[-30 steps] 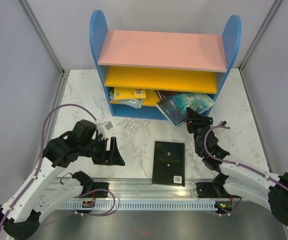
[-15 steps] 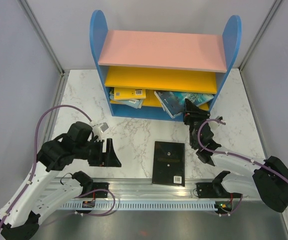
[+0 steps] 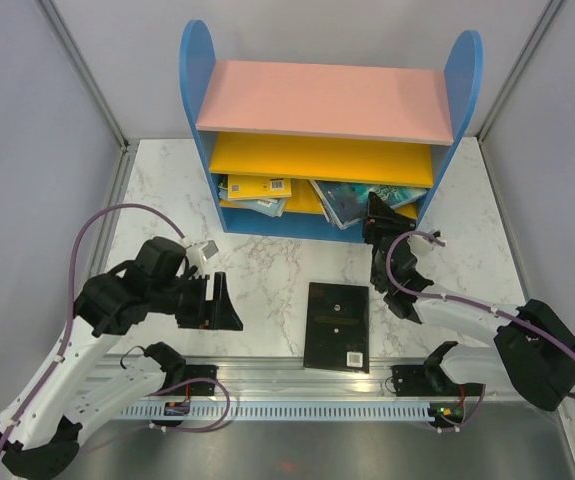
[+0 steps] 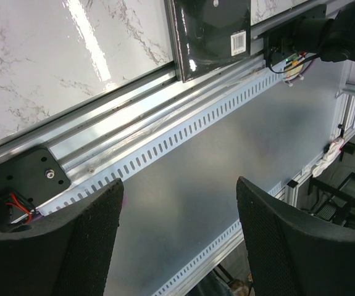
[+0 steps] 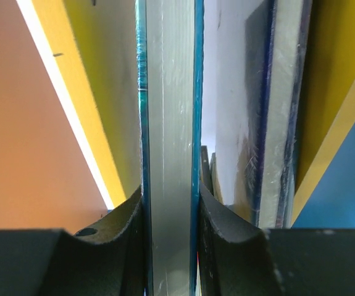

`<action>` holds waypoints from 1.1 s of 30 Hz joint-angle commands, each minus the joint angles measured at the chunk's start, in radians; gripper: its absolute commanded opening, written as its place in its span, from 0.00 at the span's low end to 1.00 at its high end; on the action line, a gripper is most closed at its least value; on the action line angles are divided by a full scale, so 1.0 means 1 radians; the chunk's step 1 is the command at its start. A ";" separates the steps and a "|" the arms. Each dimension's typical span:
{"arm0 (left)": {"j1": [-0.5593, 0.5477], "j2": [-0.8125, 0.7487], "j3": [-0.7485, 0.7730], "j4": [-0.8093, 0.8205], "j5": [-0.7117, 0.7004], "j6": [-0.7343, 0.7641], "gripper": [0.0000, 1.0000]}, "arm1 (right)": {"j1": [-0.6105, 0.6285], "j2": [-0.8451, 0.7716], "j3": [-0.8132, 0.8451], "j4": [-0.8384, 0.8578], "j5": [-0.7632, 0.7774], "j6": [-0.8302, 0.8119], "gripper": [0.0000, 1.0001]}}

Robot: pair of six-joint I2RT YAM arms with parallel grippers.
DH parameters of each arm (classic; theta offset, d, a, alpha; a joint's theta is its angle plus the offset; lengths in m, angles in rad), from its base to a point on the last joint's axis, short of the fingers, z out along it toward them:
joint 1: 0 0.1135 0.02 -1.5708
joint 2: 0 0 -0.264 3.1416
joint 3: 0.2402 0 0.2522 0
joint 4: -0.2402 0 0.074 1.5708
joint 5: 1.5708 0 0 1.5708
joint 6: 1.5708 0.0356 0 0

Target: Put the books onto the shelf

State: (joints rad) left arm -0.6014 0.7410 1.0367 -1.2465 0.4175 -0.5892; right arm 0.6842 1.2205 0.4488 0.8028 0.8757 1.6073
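The shelf (image 3: 195, 90) stands at the back with blue sides, a pink top and yellow boards. My right gripper (image 3: 375, 226) is at its lower opening, shut on the teal ocean book (image 3: 365, 199), which lies tilted inside the lower right compartment. In the right wrist view the book's page edge (image 5: 170, 111) runs between my fingers (image 5: 128, 240), beside another book (image 5: 276, 111). A yellow book lies on light blue books in the lower left. A black book (image 3: 337, 325) lies flat on the table near the front rail. My left gripper (image 3: 217, 305) hovers open left of it, holding nothing (image 4: 180, 240).
The table is white marble (image 3: 287, 265) with grey walls on both sides. A slotted metal rail (image 4: 183, 129) runs along the near edge, and the black book's barcode corner (image 4: 211, 28) overhangs it. The upper yellow board (image 3: 317, 158) shows no books.
My right gripper has pushed the teal book up and left, deeper into the lower compartment. My left arm has drawn back slightly to the left, still open.
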 commanded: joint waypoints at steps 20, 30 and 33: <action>0.005 0.012 0.049 -0.021 0.010 0.086 0.77 | -0.051 0.034 0.200 -0.194 0.094 0.062 0.56; 0.005 -0.008 0.049 0.002 0.010 0.069 0.77 | -0.058 -0.030 0.286 -0.428 -0.121 -0.007 0.72; 0.005 -0.014 0.049 0.010 0.009 0.066 0.77 | -0.058 -0.073 0.286 -0.474 -0.158 -0.030 0.73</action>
State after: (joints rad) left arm -0.6014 0.7380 1.0542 -1.2606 0.4183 -0.5449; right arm 0.6277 1.2282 0.6678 0.3351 0.7792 1.6146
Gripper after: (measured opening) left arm 0.772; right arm 0.724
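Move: The right hand still holds the teal book's near edge, pointing into the shelf. The book's place, on the books already lying in the right half of the lower yellow shelf, has its middle some 9 cm ahead, 1 cm left and 2 cm below. The dark blue book under it is about 9 cm ahead, 2 cm left and 4 cm down; the yellow book stands some 8 cm ahead, 25 cm left and 2 cm down. From the left hand, the place is roughly 35 cm ahead, 30 cm right, about level. Keeping its pinch on the near edge, the right hand eases the teal book just over 1 cm deeper into the shelf while lowering it about 2 cm towards the books beneath, the fingertips beginning to tip down. Then the fingers open wide and the upper one comes clear of the cover while the lower stays close under the book; the hand rises about 1.5 cm and noses 1.5 cm farther in, then starts back and to the left, the downward tip reaching some 10 degrees. ##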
